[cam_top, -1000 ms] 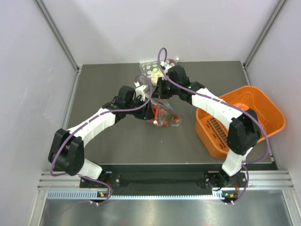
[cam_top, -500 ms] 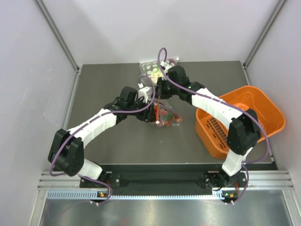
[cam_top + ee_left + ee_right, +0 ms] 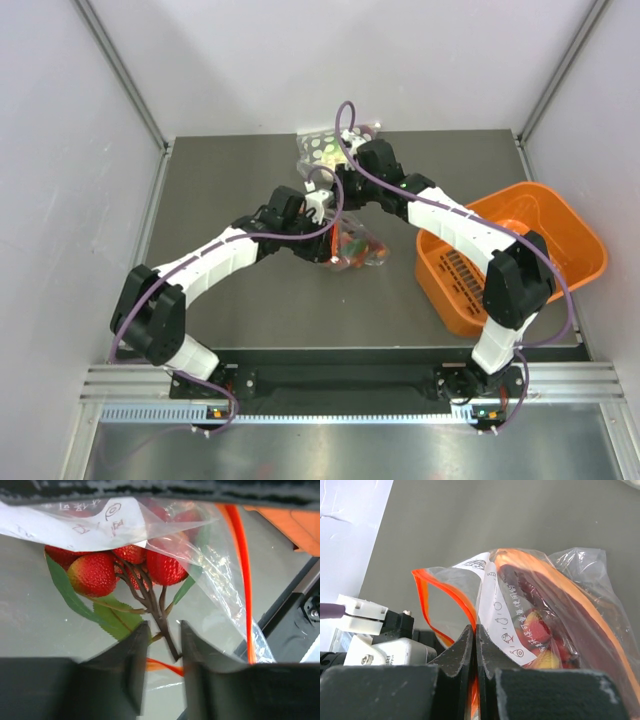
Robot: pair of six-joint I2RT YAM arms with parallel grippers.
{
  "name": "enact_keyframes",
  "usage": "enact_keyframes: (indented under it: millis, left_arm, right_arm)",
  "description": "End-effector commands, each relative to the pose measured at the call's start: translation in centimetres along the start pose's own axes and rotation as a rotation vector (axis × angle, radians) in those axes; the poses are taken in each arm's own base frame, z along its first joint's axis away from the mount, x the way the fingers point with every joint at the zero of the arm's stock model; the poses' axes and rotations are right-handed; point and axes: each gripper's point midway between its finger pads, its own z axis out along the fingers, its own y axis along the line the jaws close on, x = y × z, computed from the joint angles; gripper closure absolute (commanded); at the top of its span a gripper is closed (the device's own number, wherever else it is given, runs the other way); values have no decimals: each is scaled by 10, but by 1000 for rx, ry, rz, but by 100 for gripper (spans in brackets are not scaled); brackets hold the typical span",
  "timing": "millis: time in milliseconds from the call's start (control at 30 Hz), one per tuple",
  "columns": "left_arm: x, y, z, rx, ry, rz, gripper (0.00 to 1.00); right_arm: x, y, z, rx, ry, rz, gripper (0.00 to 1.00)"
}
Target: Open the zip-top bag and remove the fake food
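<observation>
The zip-top bag (image 3: 362,247) lies mid-table, its red-orange zip mouth open toward my left gripper. My right gripper (image 3: 343,193) is shut on the bag's upper edge at the zip strip (image 3: 454,596), beside the white label (image 3: 506,620). In the right wrist view the gripper (image 3: 476,630) holds the bag (image 3: 580,580) up. My left gripper (image 3: 326,243) is at the bag mouth. In the left wrist view it (image 3: 164,630) is open, with the brown stem (image 3: 159,616) of the fake food between its fingertips. Red berries (image 3: 94,573) with green leaves (image 3: 112,617) sit just ahead, inside the bag.
An orange basket (image 3: 512,255) stands at the right. A second bag with green-and-white spotted contents (image 3: 326,146) lies at the back, behind my right wrist. Grey walls close in the table on three sides.
My left gripper has moved slightly down, toward the bag mouth and the berries. My right gripper has kept its hold on the bag edge in place.
</observation>
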Motion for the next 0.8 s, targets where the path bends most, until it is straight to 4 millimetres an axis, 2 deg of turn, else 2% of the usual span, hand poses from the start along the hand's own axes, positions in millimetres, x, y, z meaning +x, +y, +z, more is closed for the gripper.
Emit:
enact_keyframes:
  millis: [0,33,100,133,367,433,467,533,567,667,700,767]
  left_arm:
    - [-12,-2,-1,-17,-17,35,69]
    - [-15,-1,-1,-20,-23,33,77]
    - [-20,0,-4,-40,-42,36,88]
    - [-23,2,-7,-55,-53,32,100]
    - [-30,22,-26,-154,-61,-10,100]
    - [-30,32,-34,-171,-68,-34,100]
    - [-32,39,-40,-184,-83,-48,100]
    - [-33,45,-48,-189,-96,-65,100]
    - [-34,52,-53,-196,-106,-77,100]
    - [-30,57,-58,-189,-95,-90,100]
    - [-28,60,-60,-192,-91,-89,100]
    - [-26,62,-62,-192,-83,-91,100]
  right_arm:
    - [-18,21,-11,-43,-65,-23,100]
    - [-17,20,-11,-41,-63,-24,100]
    - [-16,18,-12,-32,-61,-26,100]
    - [-14,17,-11,-27,-57,-26,100]
    - [-8,1,-21,29,-59,-31,97]
    - [-7,-6,-27,45,-63,-25,89]
    - [-7,-9,-30,52,-64,-21,71]
    - [-5,-19,-38,66,-70,-2,60]
    - [-4,-22,-42,71,-74,7,50]
    - [0,-37,-54,104,-86,24,45]
    - [-1,-39,-60,109,-98,29,40]
    - [8,-48,-61,130,-81,33,36]
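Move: My left hand is inside the bag's mouth with its fingers partly open. The stem of the red fruit bunch is just beyond their tips, about 1 cm ahead, 2 cm right and 2 cm lower. The fruits sit some 3 cm ahead and 6 cm right of that hand, and the second bag about 22 cm ahead, 2 cm right. My right hand pinches the orange zip edge; from it the stem is roughly 8 cm back, 1 cm right and 10 cm down. I shut my left fingers on the bunch's stem almost in place, then pull left about 8 cm and some 4 cm forward, rising slightly and swinging the hand about 15 degrees counter-clockwise. Once the stem is pinched, my right hand sinks about 2 cm while easing to the right, opens wide to let go of the zip edge, and draws off to the right, about 6 cm in all. ##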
